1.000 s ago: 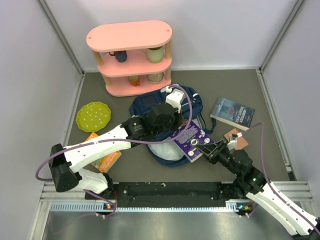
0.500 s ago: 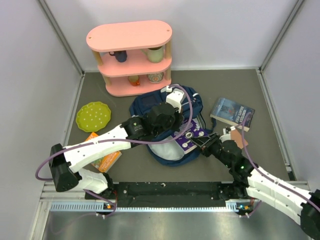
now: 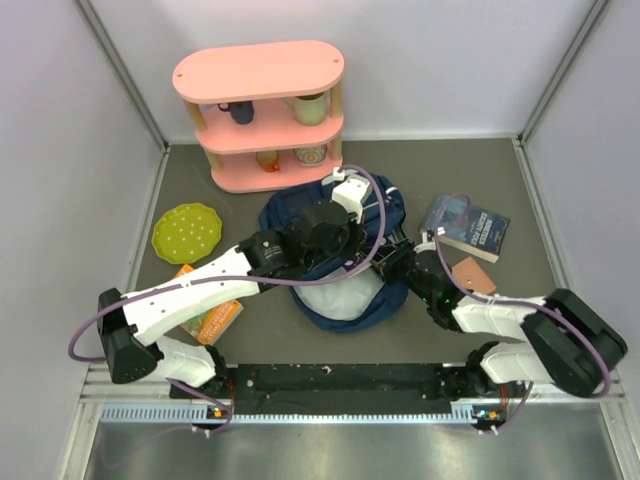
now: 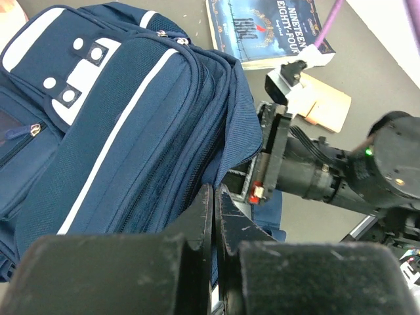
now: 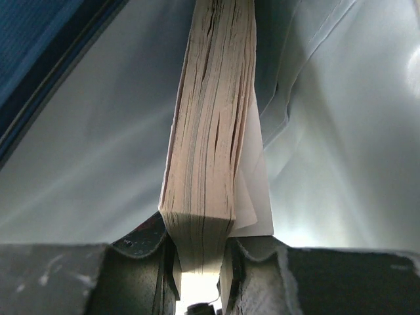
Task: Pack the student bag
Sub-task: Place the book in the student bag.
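The student bag [image 3: 300, 208], navy with a white stripe, lies mid-table with its mouth facing the near edge, pale lining [image 3: 338, 298] showing. In the left wrist view my left gripper [image 4: 215, 191] is shut on the rim fabric of the student bag [image 4: 118, 118]. My right gripper [image 3: 388, 260] reaches into the mouth from the right. Its fingers [image 5: 199, 243] are shut on a thick book [image 5: 210, 131], page edges up, with grey lining [image 5: 98, 164] all round it. From above the book is hidden inside the bag.
A pink shelf [image 3: 262, 110] holding mugs stands at the back. A green plate [image 3: 186, 232] and an orange book [image 3: 212, 318] lie left, partly under my left arm. A blue book [image 3: 465, 225] and a small brown card [image 3: 472, 275] lie to the right.
My right gripper has pushed left with the purple book, from over the bag's near edge into its mouth; the book no longer shows from above. The left arm barely moved.
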Tool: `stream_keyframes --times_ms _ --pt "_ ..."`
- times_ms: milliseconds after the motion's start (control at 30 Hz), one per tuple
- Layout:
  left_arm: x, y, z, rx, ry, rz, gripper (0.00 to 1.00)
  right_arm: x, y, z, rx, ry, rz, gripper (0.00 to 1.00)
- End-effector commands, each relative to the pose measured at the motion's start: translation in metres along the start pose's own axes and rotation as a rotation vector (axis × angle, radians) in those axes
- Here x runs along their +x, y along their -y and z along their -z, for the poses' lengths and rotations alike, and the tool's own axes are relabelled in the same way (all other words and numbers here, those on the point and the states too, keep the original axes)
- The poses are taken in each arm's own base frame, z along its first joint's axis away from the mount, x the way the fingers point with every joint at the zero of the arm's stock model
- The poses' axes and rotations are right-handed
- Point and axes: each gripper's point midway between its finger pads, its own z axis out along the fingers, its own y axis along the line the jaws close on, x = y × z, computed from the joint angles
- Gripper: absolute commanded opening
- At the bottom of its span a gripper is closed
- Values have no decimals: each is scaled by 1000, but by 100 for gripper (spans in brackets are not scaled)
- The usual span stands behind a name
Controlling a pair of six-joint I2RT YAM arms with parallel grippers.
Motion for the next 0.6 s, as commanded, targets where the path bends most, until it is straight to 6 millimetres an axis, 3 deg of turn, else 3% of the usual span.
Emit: stream_keyframes --times_ms 0,267,367,400,433,567 --pt "-66 17 32 81 174 39 0 -15 -86 -14 -311 27 -50 0" --pt "-75 29 39 136 190 101 0 -17 -85 -46 -329 105 -44 0" --pt "-77 31 36 140 188 113 0 -12 -77 -53 -300 166 -20 0" --pt "-78 33 35 146 189 116 0 -19 -73 -55 -282 234 -19 0" --pt "-79 34 35 152 192 120 0 -8 -69 -56 -263 238 7 0" --pt "-78 34 33 149 189 132 0 -2 -61 -70 -232 268 -2 0"
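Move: The right hand, already gripping the book inside the open bag, has the student bag's middle about 8 cm to its left, level ahead-back and some 4 cm lower. The blue book lies about 8 cm ahead and 20 cm right of it, the tan card 4 cm back and 22 cm right, both some 12 cm below. From the left hand, pinching the raised flap, the bag's middle is 4 cm back, 7 cm left and 18 cm down. The right hand slides the gripped book about 6 cm forward-left, deeper into the bag under the left-held flap. ##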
